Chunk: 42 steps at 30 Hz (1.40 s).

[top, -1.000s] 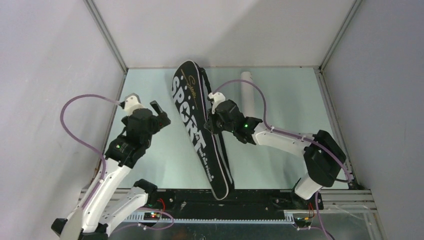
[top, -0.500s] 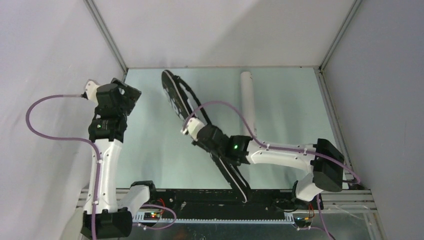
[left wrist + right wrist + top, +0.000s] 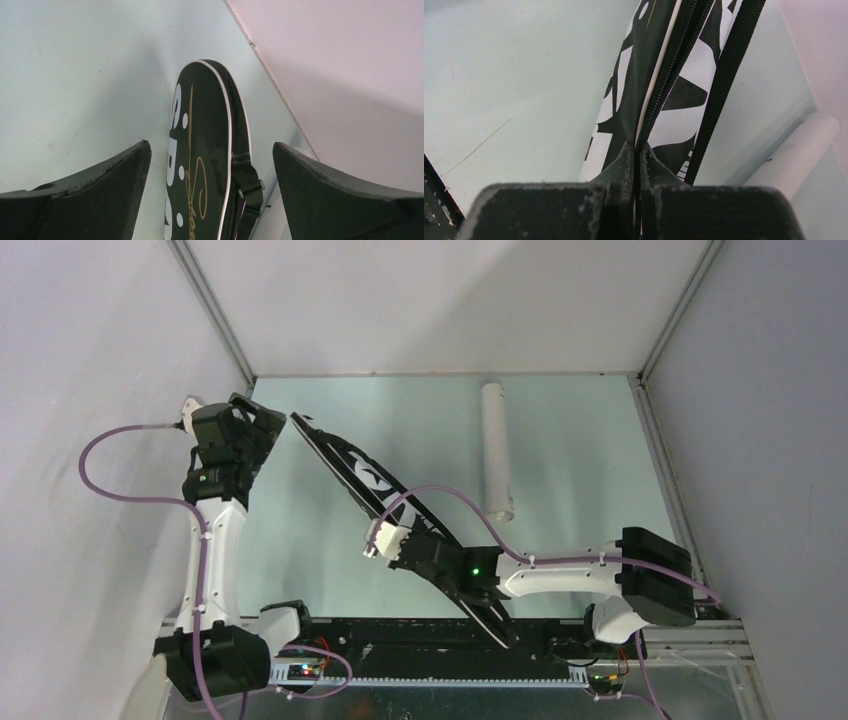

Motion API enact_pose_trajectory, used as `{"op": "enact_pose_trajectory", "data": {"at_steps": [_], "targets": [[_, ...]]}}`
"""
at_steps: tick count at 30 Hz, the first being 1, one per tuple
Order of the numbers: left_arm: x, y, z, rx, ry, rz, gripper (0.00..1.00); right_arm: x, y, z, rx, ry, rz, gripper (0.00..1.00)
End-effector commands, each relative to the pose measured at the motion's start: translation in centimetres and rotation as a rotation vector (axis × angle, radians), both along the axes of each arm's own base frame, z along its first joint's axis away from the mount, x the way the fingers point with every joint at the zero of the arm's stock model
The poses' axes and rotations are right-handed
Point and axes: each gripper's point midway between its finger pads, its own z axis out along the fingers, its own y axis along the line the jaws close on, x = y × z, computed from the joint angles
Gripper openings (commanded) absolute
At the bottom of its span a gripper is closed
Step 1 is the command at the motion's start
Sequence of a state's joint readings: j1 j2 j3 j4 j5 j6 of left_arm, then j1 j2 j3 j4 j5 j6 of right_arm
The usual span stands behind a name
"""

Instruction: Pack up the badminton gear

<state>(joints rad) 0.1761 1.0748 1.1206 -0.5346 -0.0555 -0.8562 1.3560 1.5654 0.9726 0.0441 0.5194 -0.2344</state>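
The black racket bag (image 3: 375, 485) lettered "SPORT" stands tilted on its edge, running from the far left to the near middle. My right gripper (image 3: 400, 545) is shut on its zipper edge (image 3: 664, 90), about midway along. My left gripper (image 3: 265, 420) is open at the bag's rounded head (image 3: 205, 145), which lies just beyond its fingertips. The long white tube (image 3: 497, 450) lies on the table at the far right of the bag; it also shows in the right wrist view (image 3: 794, 150). Rackets and shuttlecocks are out of view.
The pale green table (image 3: 590, 480) is walled by grey panels on three sides. A black rail (image 3: 400, 635) runs along the near edge. The bag's black strap (image 3: 724, 85) hangs beside the zipper.
My right gripper has dragged the bag leftward and nearer, tipping it onto its edge. My left arm has swung to the far left corner and now faces the bag's head.
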Motion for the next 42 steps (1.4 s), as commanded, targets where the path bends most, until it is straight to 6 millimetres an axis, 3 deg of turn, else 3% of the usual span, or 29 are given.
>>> {"op": "enact_pose_trajectory", "data": {"at_steps": [1,14,22,26,31,33,34,36,42], "targets": [[1.4,0.1,0.7,-0.027,-0.067,-0.038,0.98,-0.6,-0.2,1.6,0.056,-0.021,0.045,0.00],[4.4,-1.3,-2.3,-0.150,-0.027,-0.157,0.88,-1.9,-1.7,2.1,0.041,-0.047,0.131,0.00],[4.5,-1.6,-4.4,-0.166,0.013,-0.179,0.79,-1.2,-2.2,2.4,0.057,-0.052,0.121,0.00],[4.7,-1.5,-4.7,-0.167,0.021,-0.179,0.66,-1.0,-2.3,2.3,0.061,-0.054,0.119,0.00],[4.7,-1.9,-4.7,-0.178,0.024,-0.195,0.40,-0.8,-2.3,2.2,0.078,-0.039,0.107,0.00],[4.6,-1.7,-4.5,-0.175,0.012,-0.185,0.25,-1.2,-1.7,2.6,0.121,-0.015,0.118,0.18],[4.6,-1.7,-4.4,-0.175,0.004,-0.181,0.14,-1.6,-1.2,3.2,0.161,0.013,0.122,0.22],[4.6,-1.6,-4.2,-0.176,-0.001,-0.173,0.02,-2.4,-0.4,4.4,0.222,0.057,0.128,0.30],[4.7,-1.6,-3.8,-0.196,-0.013,-0.162,0.00,-3.2,0.3,8.1,0.405,0.160,0.117,0.50]]}}
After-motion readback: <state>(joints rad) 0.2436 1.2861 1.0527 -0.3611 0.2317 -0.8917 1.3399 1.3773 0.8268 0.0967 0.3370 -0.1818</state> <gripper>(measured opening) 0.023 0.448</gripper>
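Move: The black sports bag slants on edge. Its far end, upper edge, lies about 7 cm ahead of the open left hand and 7 cm below. From the closed right hand, already gripping the bag's zipped edge around mid-length, that far end is some 22 cm ahead, 24 cm to the left and 6 cm higher; the near end is roughly 20 cm back and 20 cm right. The white tube lies about 25 cm ahead and 21 cm right of the right hand. Down and forward, about 6 cm and 4 cm, with a slight drift right, the left hand reaches the bag's far end, rolls some 10 degrees and shuts its fingers to pinch the upper edge. Meanwhile the right hand keeps its grip and eases the bag about 3 cm right and a little back; once the left has closed, it opens about halfway, lets go and begins backing off and up. ##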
